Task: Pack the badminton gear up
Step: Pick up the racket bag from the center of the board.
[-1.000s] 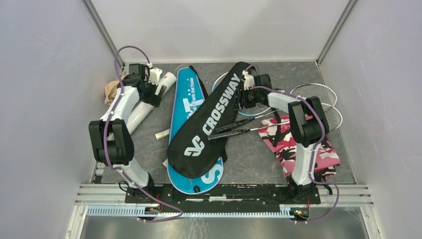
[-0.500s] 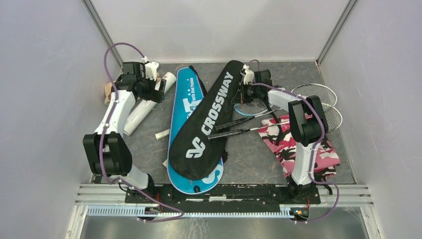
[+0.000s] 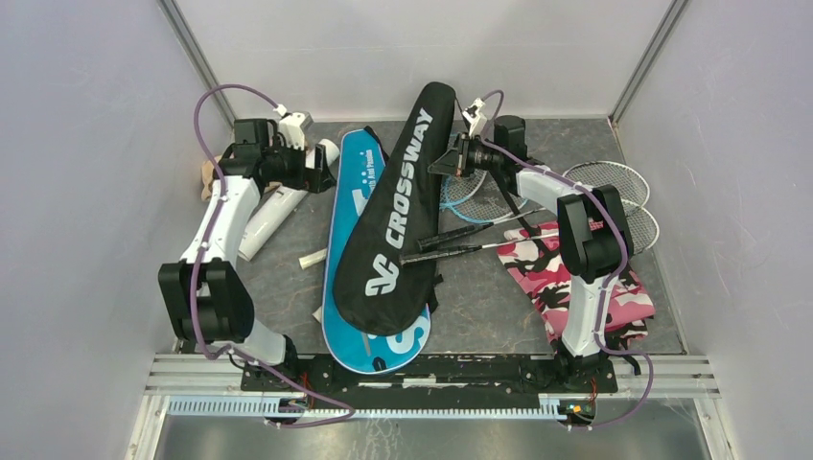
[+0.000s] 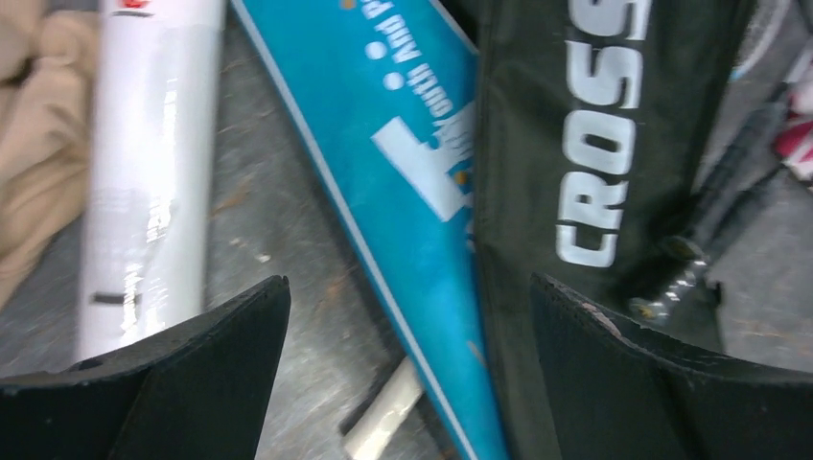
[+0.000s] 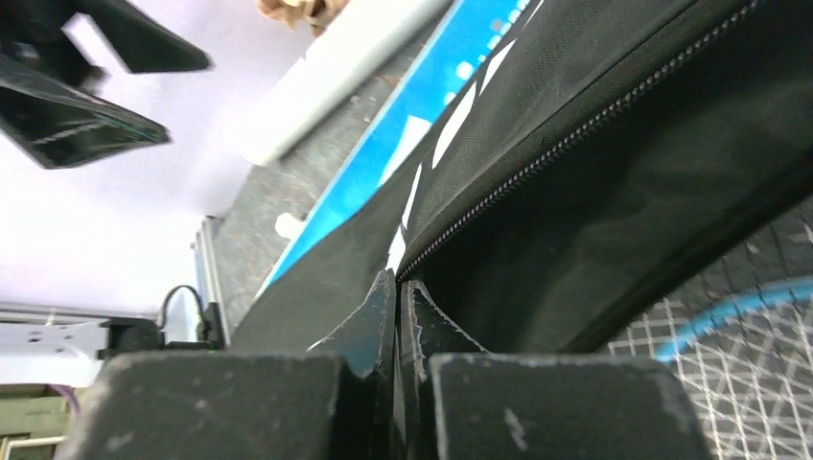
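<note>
The black "CROSSWAY" cover [image 3: 403, 182] lies slanted over the blue "SPORT" cover [image 3: 350, 206], its far end raised off the table. My right gripper [image 3: 452, 158] is shut on its zipper edge; in the right wrist view the fingers [image 5: 397, 283] pinch the black fabric [image 5: 594, 115], with the blue racket's strings [image 5: 738, 307] below. My left gripper [image 4: 407, 287] hangs open above the blue cover [image 4: 383, 125], between the white tube [image 4: 144, 172] and the black cover [image 4: 594, 144], holding nothing. Silver rackets [image 3: 614, 182] lie at the back right.
A pink camouflage cloth [image 3: 566, 278] lies under the right arm, with black racket handles [image 3: 460, 240] reaching towards it. The tan cloth bundle [image 3: 213, 177] sits by the left wall behind the white tube [image 3: 278, 206]. A small white piece [image 3: 313, 258] lies beside the blue cover.
My right gripper has shut on the black cover's edge and lifted its far end up and back. My left arm has shifted right over the blue cover, still open.
</note>
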Robot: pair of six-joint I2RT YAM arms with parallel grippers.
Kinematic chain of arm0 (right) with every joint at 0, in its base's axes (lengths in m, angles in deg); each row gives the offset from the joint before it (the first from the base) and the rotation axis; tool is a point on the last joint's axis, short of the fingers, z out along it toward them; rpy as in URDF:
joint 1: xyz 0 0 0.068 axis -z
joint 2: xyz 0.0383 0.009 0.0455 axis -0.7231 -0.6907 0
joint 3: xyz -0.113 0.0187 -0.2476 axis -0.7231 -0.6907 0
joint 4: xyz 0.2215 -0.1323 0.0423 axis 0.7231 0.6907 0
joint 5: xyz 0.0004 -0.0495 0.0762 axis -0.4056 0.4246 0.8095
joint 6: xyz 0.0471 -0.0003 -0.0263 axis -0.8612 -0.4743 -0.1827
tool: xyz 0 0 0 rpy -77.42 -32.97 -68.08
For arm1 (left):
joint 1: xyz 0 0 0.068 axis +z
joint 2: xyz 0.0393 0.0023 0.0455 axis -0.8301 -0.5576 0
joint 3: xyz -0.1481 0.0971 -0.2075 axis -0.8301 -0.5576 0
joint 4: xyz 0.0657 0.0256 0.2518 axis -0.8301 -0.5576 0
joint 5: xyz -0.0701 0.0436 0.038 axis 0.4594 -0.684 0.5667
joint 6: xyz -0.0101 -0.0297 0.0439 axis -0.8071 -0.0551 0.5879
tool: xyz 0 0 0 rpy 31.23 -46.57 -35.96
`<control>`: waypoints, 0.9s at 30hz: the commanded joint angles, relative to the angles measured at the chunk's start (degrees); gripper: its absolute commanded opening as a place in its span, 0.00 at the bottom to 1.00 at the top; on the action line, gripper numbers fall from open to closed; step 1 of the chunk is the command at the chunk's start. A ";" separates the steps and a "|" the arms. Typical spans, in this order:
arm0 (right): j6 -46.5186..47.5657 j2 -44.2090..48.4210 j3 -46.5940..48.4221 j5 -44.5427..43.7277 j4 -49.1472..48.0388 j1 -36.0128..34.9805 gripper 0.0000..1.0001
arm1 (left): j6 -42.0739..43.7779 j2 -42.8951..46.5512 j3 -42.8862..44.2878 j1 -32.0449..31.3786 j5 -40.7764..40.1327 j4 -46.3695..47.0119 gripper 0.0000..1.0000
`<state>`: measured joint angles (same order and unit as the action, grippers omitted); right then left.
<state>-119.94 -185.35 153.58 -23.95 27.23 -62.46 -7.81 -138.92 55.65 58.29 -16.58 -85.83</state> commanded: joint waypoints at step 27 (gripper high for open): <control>-35.76 -5.13 18.55 4.66 -39.21 -4.78 0.00 | -4.12 0.87 -5.01 -11.40 -6.67 16.75 1.00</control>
<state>-150.65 -190.51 169.21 -19.21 -3.82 -67.29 -13.76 -142.24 51.54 46.68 -18.46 -72.10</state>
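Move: The racket bag is already pinched by its right edge in the right gripper; its middle lies about 9 cm back, 7 cm left and 10 cm below that hand. From the open left gripper, its middle is about 15 cm right, 8 cm back and 15 cm down. The white tube lies some 10 cm left and 5 cm back of the left hand, the blue bag's middle about 9 cm right and 17 cm back. The blue-rimmed racket head is roughly 9 cm right and 4 cm back of the right hand. Keep the right fingers shut on the black bag's edge and hoist it about 16 cm, drawing it to the left as well and tipping the fingertips up some 25 degrees. Bring the open left gripper right about 10 cm to the bag's left side, dipping slightly on the way and turning a little clockwise, then ease it back a touch left; leave its fingers open. ##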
